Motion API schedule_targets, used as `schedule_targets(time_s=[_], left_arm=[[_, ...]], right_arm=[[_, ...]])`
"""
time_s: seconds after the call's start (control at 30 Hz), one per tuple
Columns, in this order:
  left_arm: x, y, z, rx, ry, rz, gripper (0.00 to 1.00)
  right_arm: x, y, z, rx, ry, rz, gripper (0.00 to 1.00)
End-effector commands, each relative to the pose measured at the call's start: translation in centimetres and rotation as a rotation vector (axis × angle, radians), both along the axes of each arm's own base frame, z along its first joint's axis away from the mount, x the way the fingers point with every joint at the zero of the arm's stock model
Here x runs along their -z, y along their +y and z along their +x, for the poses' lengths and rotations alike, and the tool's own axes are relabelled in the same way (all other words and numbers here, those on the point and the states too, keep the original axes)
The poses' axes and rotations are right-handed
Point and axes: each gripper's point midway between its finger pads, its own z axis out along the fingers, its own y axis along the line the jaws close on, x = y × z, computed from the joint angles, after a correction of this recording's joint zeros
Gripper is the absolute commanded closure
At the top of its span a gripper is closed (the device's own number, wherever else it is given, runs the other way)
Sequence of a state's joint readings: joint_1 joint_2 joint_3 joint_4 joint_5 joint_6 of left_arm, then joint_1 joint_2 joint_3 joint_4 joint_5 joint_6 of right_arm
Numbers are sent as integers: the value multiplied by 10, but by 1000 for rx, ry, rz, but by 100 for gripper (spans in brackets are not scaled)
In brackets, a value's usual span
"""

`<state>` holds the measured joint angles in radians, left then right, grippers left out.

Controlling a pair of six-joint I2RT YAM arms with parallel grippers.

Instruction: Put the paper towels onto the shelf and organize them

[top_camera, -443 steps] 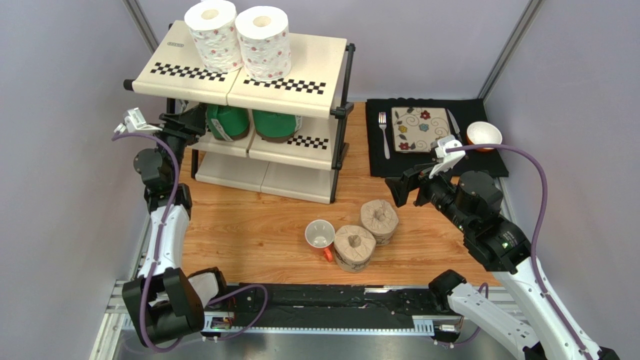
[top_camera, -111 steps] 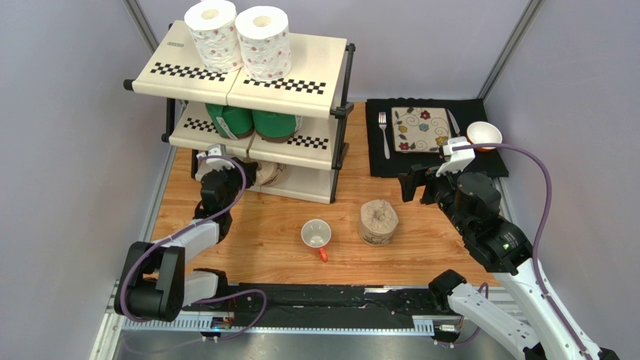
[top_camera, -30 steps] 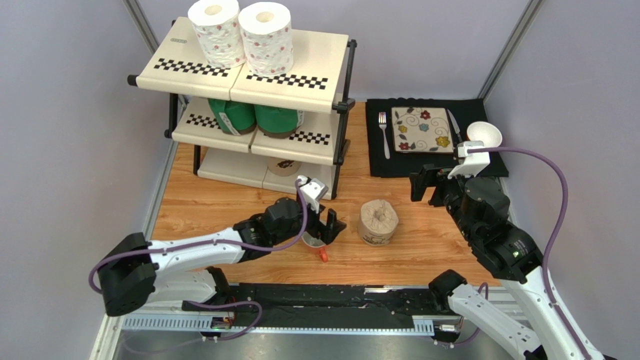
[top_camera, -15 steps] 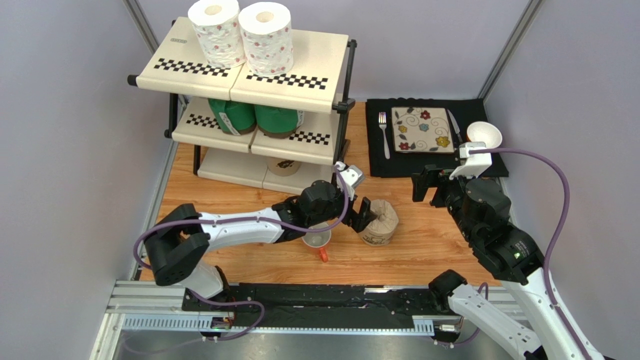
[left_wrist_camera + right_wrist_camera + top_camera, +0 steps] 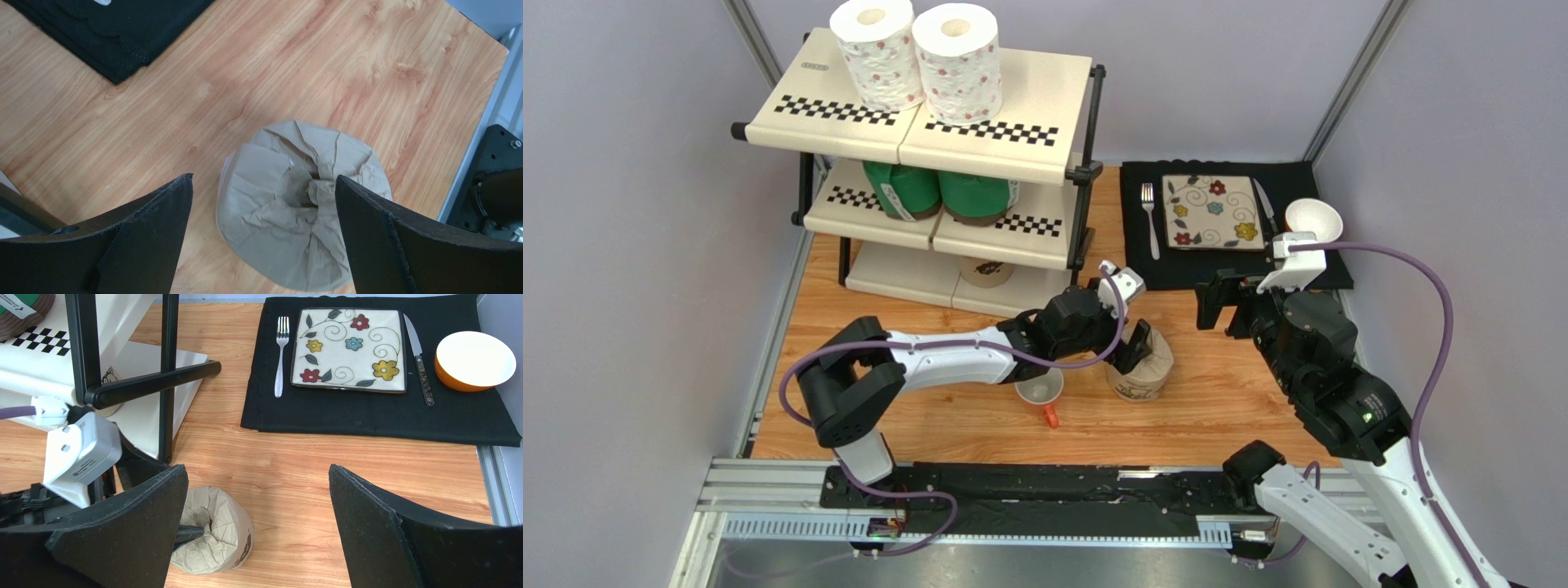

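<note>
A tan-brown paper towel roll [image 5: 1146, 365] stands upright on the wooden table. My left gripper [image 5: 1133, 346] hangs open over it, the roll [image 5: 294, 226] not yet between its fingers, not closed on it. In the right wrist view one left finger reaches over the roll's [image 5: 224, 530] top. My right gripper [image 5: 256, 471] is open and holds nothing, above the table to the right [image 5: 1217, 306]. On the shelf [image 5: 1038, 104], two white floral rolls [image 5: 916, 61] stand on top. Two green rolls [image 5: 938, 192] lie on the middle tier and a tan roll [image 5: 987, 272] on the bottom tier.
A white mug [image 5: 1041, 390] with a red handle lies just left of the roll, under my left arm. A black placemat [image 5: 1296, 263] at the back right carries a flowered plate [image 5: 348, 349], fork, knife and an orange bowl [image 5: 474, 360]. Grey walls enclose the table.
My left arm has swung right from above the mug to the tan roll on the table, and its fingers are now over it. The right arm has shifted a little.
</note>
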<state>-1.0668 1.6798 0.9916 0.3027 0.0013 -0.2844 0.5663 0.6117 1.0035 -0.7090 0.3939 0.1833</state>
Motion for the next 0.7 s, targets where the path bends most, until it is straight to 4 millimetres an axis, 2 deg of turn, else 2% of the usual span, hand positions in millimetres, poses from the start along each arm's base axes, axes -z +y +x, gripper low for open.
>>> schedule_targets(time_s=[0.0,0.03,0.1,0.17,0.47,0.57,0.6,0.67], left_arm=[[-3,-10,9,-3,-24,44,10],[-7,-14,10,0,-25,43,11],[2,-13,8,9,-4,80,15],[1,-13,8,7,1,88,17],[14,1,4,0,23,161,26],[20,-1,3,15,36,188,28],[14,-6,4,24,35,180,30],[24,-7,5,30,49,218,33]], right_arm=[[-21,-6,-2,15,-54,6,11],[-21,-6,-2,16,-52,6,11],[-21,-7,-2,17,-52,6,11],[-21,-7,-2,18,-54,5,11],[-15,-2,0,5,-42,18,11],[-15,-2,0,6,-42,20,11],[-15,-2,-1,5,-41,17,11],[-15,-2,-1,6,-42,16,11]])
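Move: The last brown-wrapped paper towel roll has its middle about 4 cm back and 4 cm right of the left hand, some 8 cm below it. The mug stands roughly 18 cm left of the roll and 3 cm nearer the base; the foot of the shelf's right front leg is about 12 cm left of the roll and 9 cm farther out. From the idle right hand, the roll lies about 12 cm left, 2 cm back and 25 cm down. The standing brown roll is met from above by the left gripper: after easing about 1 cm forward and right, the hand sinks some 2.5 cm while the wrist tips the fingers roughly 10 degrees further down. The nearer finger goes down into the roll's open core, the other staying outside on the shelf side, and the fingers close about a quarter of their range, with no grip yet. ##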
